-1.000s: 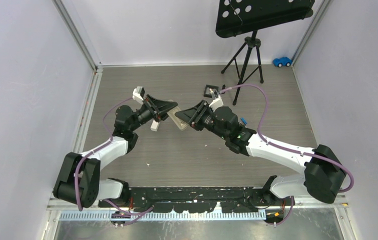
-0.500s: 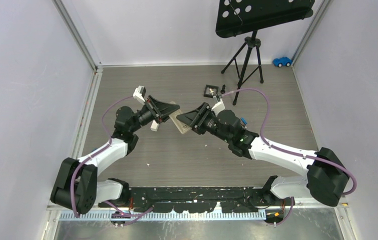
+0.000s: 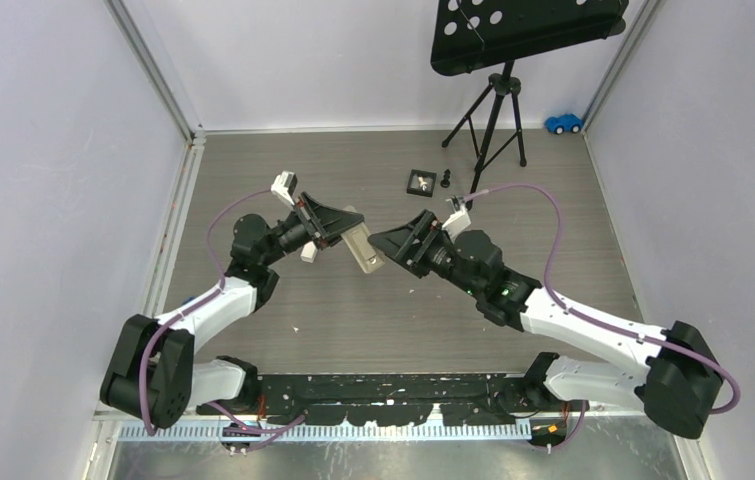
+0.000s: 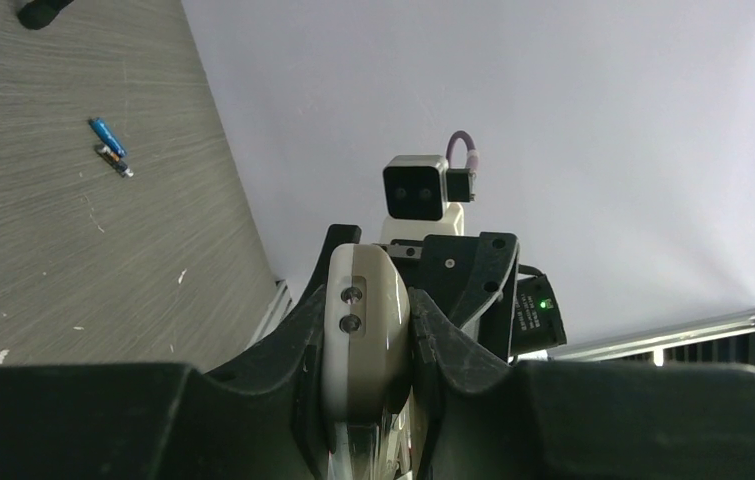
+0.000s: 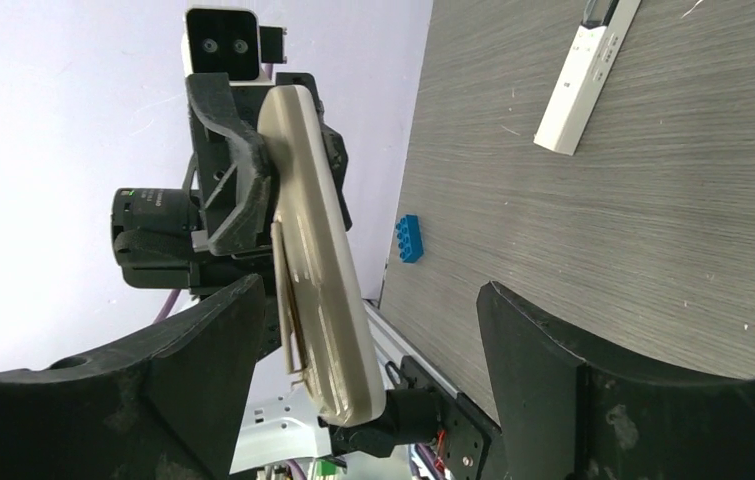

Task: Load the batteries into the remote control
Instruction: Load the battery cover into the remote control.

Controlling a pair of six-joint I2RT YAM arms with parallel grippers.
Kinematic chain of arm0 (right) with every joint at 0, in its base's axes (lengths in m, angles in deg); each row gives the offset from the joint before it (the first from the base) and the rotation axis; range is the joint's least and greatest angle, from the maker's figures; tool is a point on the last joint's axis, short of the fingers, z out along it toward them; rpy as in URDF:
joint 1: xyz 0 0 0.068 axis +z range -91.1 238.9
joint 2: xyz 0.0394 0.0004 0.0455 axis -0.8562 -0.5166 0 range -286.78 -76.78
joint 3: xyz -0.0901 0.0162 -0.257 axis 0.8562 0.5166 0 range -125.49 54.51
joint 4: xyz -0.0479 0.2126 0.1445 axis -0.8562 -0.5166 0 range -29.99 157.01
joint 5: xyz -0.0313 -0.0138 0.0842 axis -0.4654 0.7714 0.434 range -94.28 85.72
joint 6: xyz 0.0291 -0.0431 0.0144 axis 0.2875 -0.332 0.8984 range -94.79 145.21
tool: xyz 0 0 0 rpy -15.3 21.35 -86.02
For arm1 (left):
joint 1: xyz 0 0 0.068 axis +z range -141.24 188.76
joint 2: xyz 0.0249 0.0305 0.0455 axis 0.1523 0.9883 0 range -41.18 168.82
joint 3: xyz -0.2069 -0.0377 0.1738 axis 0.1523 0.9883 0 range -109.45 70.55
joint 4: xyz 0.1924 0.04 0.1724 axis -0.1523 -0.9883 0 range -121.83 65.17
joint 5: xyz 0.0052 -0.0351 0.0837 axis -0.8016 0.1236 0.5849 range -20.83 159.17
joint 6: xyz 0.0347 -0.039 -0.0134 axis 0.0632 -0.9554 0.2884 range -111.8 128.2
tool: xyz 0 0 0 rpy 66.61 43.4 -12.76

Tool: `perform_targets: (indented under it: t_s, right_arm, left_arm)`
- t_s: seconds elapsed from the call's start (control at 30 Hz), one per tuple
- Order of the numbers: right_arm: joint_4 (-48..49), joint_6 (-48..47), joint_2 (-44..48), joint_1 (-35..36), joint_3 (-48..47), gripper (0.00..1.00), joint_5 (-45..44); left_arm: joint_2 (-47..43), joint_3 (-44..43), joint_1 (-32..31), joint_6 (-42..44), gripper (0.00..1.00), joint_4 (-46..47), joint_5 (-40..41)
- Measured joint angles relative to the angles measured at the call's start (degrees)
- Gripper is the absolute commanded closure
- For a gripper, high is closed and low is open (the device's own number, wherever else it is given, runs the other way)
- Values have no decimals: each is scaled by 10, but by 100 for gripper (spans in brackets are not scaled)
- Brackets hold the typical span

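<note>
A beige remote control (image 3: 361, 248) hangs above the middle of the table, with my left gripper (image 3: 346, 232) shut on it. In the left wrist view its rounded end (image 4: 365, 320) sits pinched between both fingers. My right gripper (image 3: 394, 243) stands open just right of the remote, not touching it. In the right wrist view the remote (image 5: 318, 260) stands upright between the wide-apart fingers (image 5: 543, 370), nearer the left one, and a thin flap stands off its left face. Two batteries (image 4: 109, 146), one of them blue, lie together on the floor in the left wrist view.
A white oblong piece (image 5: 583, 85) lies on the table near my left arm (image 3: 310, 252). A blue toy brick (image 5: 409, 238) sits by the table edge. A small black square part (image 3: 421, 181), a tripod (image 3: 488, 120) and a blue toy car (image 3: 563, 123) stand at the back.
My right gripper has opened wide and drawn back to the right, off the remote. My left gripper still holds the remote and has barely moved.
</note>
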Motion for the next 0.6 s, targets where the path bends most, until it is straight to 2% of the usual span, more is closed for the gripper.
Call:
perform_targets:
  t_s: [0.2, 0.23, 0.4, 0.5, 0.6]
  right_arm:
    - [-25, -10, 48, -2, 5, 19, -14]
    - [-27, -13, 52, -2, 5, 22, -14]
    - [-37, -35, 55, -2, 5, 50, -8]
    - [-43, -52, 55, -2, 5, 58, 2]
    - [-53, -66, 57, -2, 5, 60, 8]
  left_arm:
    - [8, 0, 0, 7, 100, 4, -5]
    - [10, 0, 0, 10, 100, 4, -5]
    - [17, 0, 0, 12, 100, 6, -5]
    - [17, 0, 0, 14, 100, 8, -6]
    - [18, 0, 0, 17, 100, 8, -6]
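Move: The battery cover sits on the upper face of the remote, roughly 4 cm left of the empty right hand, 2 cm farther out and 1 cm higher. The remote's middle is about 3 cm ahead and 4 cm left of that hand; the white power strip lies on the table some 18 cm left, 19 cm ahead and 23 cm below. From the left hand, which grips the remote's far end, the cover is about 6 cm back and 2 cm right. The remote and its cover stay in the left hand's keeping grip, sinking about 1 cm with it. The right hand, already free of them, rises and shifts right by nearly 2 cm, then eases back while sinking about 1 cm; its wide-open fingers close to about half that gap, with a slight roll of the wrist, on nothing seen between them. ##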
